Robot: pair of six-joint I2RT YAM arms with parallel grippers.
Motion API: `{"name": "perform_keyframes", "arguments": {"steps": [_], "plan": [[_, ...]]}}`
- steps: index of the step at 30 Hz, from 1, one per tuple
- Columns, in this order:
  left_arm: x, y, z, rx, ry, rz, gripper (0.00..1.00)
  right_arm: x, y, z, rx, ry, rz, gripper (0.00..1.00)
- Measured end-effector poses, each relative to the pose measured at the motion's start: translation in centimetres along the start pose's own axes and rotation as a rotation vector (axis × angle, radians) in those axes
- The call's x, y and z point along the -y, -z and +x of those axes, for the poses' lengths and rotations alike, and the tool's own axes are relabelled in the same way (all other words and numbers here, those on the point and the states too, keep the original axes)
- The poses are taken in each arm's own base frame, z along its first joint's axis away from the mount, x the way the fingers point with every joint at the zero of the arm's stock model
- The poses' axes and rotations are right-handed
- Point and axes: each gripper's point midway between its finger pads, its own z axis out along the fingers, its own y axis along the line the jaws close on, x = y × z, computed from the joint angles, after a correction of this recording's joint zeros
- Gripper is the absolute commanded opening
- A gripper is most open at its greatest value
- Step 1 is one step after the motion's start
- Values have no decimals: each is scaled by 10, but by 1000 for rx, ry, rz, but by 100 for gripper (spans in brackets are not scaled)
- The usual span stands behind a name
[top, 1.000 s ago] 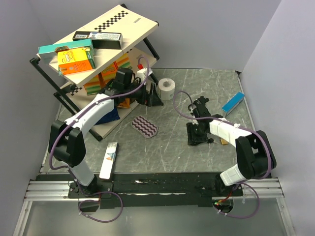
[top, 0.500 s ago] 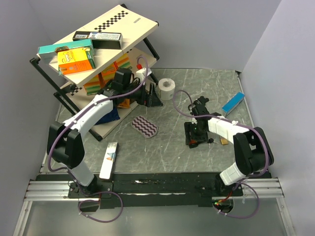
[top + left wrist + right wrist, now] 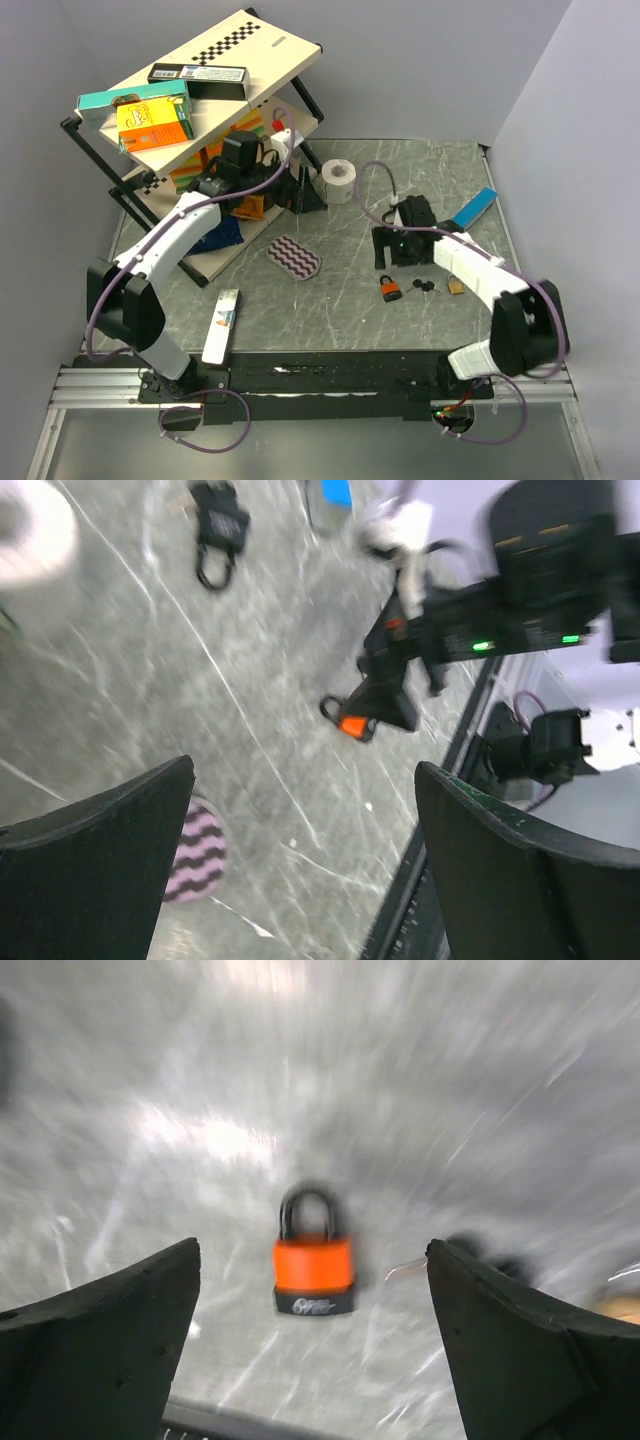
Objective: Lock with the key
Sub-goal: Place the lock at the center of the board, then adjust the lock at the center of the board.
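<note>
An orange padlock [image 3: 390,290] [image 3: 313,1270] lies flat on the grey marble table [image 3: 340,300], with nothing touching it. Its shackle points away from the table's near edge, and blur hides whether it is clicked in. Small black-headed keys [image 3: 424,287] [image 3: 470,1255] lie just right of it. My right gripper [image 3: 395,245] [image 3: 311,1248] hovers open a little behind the padlock, nothing between its fingers. The left gripper [image 3: 300,195] [image 3: 302,770] is open and empty near the shelf rack, and its view shows the padlock [image 3: 355,725] far off.
A brass padlock [image 3: 455,287] lies right of the keys. A purple wavy-striped pad [image 3: 296,257] [image 3: 195,850], a toilet roll [image 3: 340,180], a blue box [image 3: 472,210] and a white box [image 3: 221,325] lie around. A tilted rack [image 3: 200,100] with boxes fills the back left.
My right gripper has opened wide and pulled back from the orange padlock, which now lies uncovered on the table with the keys beside it. The left arm shifted slightly.
</note>
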Motion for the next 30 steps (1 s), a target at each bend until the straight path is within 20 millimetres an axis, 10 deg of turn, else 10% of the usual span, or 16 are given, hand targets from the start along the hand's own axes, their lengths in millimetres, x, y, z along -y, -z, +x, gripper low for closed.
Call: {"name": "perform_keyframes", "arguments": {"steps": [9, 15, 23, 30], "plan": [[-7, 47, -66, 189, -130, -101, 96, 29, 77, -154, 457, 80, 25, 100], [-8, 49, -70, 202, -143, -118, 96, 84, 53, -245, 426, -65, 49, 100], [-23, 54, -71, 204, -159, -190, 96, 111, -44, -216, 141, -261, 61, 100], [-28, 55, -66, 187, -151, -201, 96, 109, -59, -205, 88, -328, 69, 100]]}}
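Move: The right hand, open and empty, has the black lock with its keys about 21 cm ahead, 7 cm to its right and 6 cm below. The orange lock lies some 4 cm back from the hand, level sideways and 6 cm below. The blue box is about 18 cm right of the black lock, level with it; the paper roll is some 17 cm left of the black lock and 4 cm farther out. From the left hand, the black lock is roughly 14 cm ahead, 24 cm right and 26 cm below. Forward in a high arc, the right hand leaves the orange lock behind, rising about 15 cm and then sinking again until its open fingers hover above the black lock, roughly 23 cm farther out and 8 cm to the right; it turns some 20 degrees clockwise. Meanwhile the left hand draws up, left and forward, a few centimetres each way, its open fingers tilting upward, away from the black lock. ##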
